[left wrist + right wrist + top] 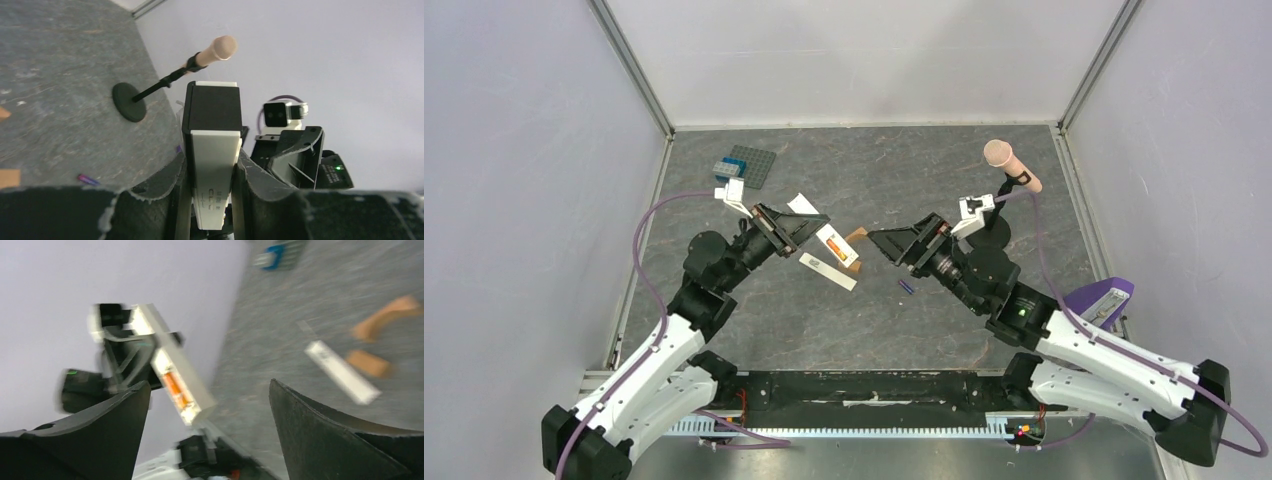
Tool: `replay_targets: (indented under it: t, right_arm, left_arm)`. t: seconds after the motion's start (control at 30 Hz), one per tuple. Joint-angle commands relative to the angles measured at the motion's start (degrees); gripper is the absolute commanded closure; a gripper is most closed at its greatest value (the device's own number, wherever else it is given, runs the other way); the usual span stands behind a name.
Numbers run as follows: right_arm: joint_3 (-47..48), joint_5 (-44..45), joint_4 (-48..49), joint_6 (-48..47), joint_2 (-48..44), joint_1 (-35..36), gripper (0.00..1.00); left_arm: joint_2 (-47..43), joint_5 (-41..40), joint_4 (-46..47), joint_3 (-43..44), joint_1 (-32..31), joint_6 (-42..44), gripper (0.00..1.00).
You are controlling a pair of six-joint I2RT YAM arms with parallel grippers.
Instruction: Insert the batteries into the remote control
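My left gripper (807,229) is shut on the remote control (828,240), a cream-white bar held above the table. In the left wrist view the bar (214,150) stands clamped between both fingers. An orange-red battery (174,385) lies in the recess near the bar's free end (192,405). The dark blue battery (905,286) lies loose on the table and also shows in the left wrist view (87,178). My right gripper (876,239) faces the remote's end, a short way off, jaws wide open and holding nothing (209,386). The right wrist view is blurred.
A thin white strip (828,270) lies on the table below the remote, with two orange-brown blocks (856,237) (854,263) beside it. A grey studded plate (750,165) with a blue brick (724,168) sits back left. A microphone on a stand (1010,164) stands back right.
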Motion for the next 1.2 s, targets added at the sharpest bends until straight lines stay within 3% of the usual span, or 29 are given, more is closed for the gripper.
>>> replay_targets:
  t: [0.0, 0.2, 0.37, 0.53, 0.8, 1.0, 1.17]
  right_arm:
    - [1.01, 10.16, -18.83, -16.89, -2.06, -1.32, 0.1]
    - [2.08, 14.82, -27.26, -35.22, 4.5, -1.93, 0.13]
    - [4.78, 12.04, -31.0, -39.05, 16.5, -6.18, 0.31]
    - [5.42, 5.84, -28.07, -45.75, 23.86, -9.31, 0.34]
    - [8.25, -3.01, -28.46, -49.95, 31.61, -12.36, 0.35]
    - [10.74, -4.01, -31.21, -51.19, 36.85, -12.78, 0.49]
    - [10.77, -6.54, -31.21, -51.9, 38.6, -12.84, 0.51]
  left_arm:
    - [-3.2, -3.44, -9.3, 0.48, -0.09, 8.83, 0.98]
    - [-5.53, -3.01, -13.0, -2.72, 0.01, 11.59, 0.98]
    - [-6.57, -2.5, -14.11, -3.96, 0.01, 11.91, 0.98]
    - [-6.8, -2.42, -14.2, -4.64, 0.16, 11.56, 0.98]
    - [-6.09, -2.34, -13.94, -5.25, 0.2, 11.3, 0.98]
    - [-6.41, -2.77, -13.24, -6.23, 0.24, 10.77, 0.98]
    - [-6.49, -2.6, -13.24, -6.48, 0.27, 10.59, 0.98]
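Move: The loose purple-blue battery lies on the table about 5 cm ahead of the right gripper, 8 cm to its right and 33 cm below. At table height too, the white battery cover is roughly 9 cm ahead and 9 cm left of that gripper, the small wooden block about 11 cm ahead and 4 cm left. From the left gripper, which holds the opened remote, the battery lies some 2 cm ahead, 17 cm right and 34 cm below. Drop the right gripper some 28 cm towards the loose battery, easing right and a little forward and turning the wrist almost 80 degrees so the fingers go from level to steeply down. Narrow the wide-open fingers to about half, stopping just above the battery with one fingertip on either side, not yet gripping. Keep the left gripper's hold on the remote and lower it about 10 cm, rolling it slightly. ##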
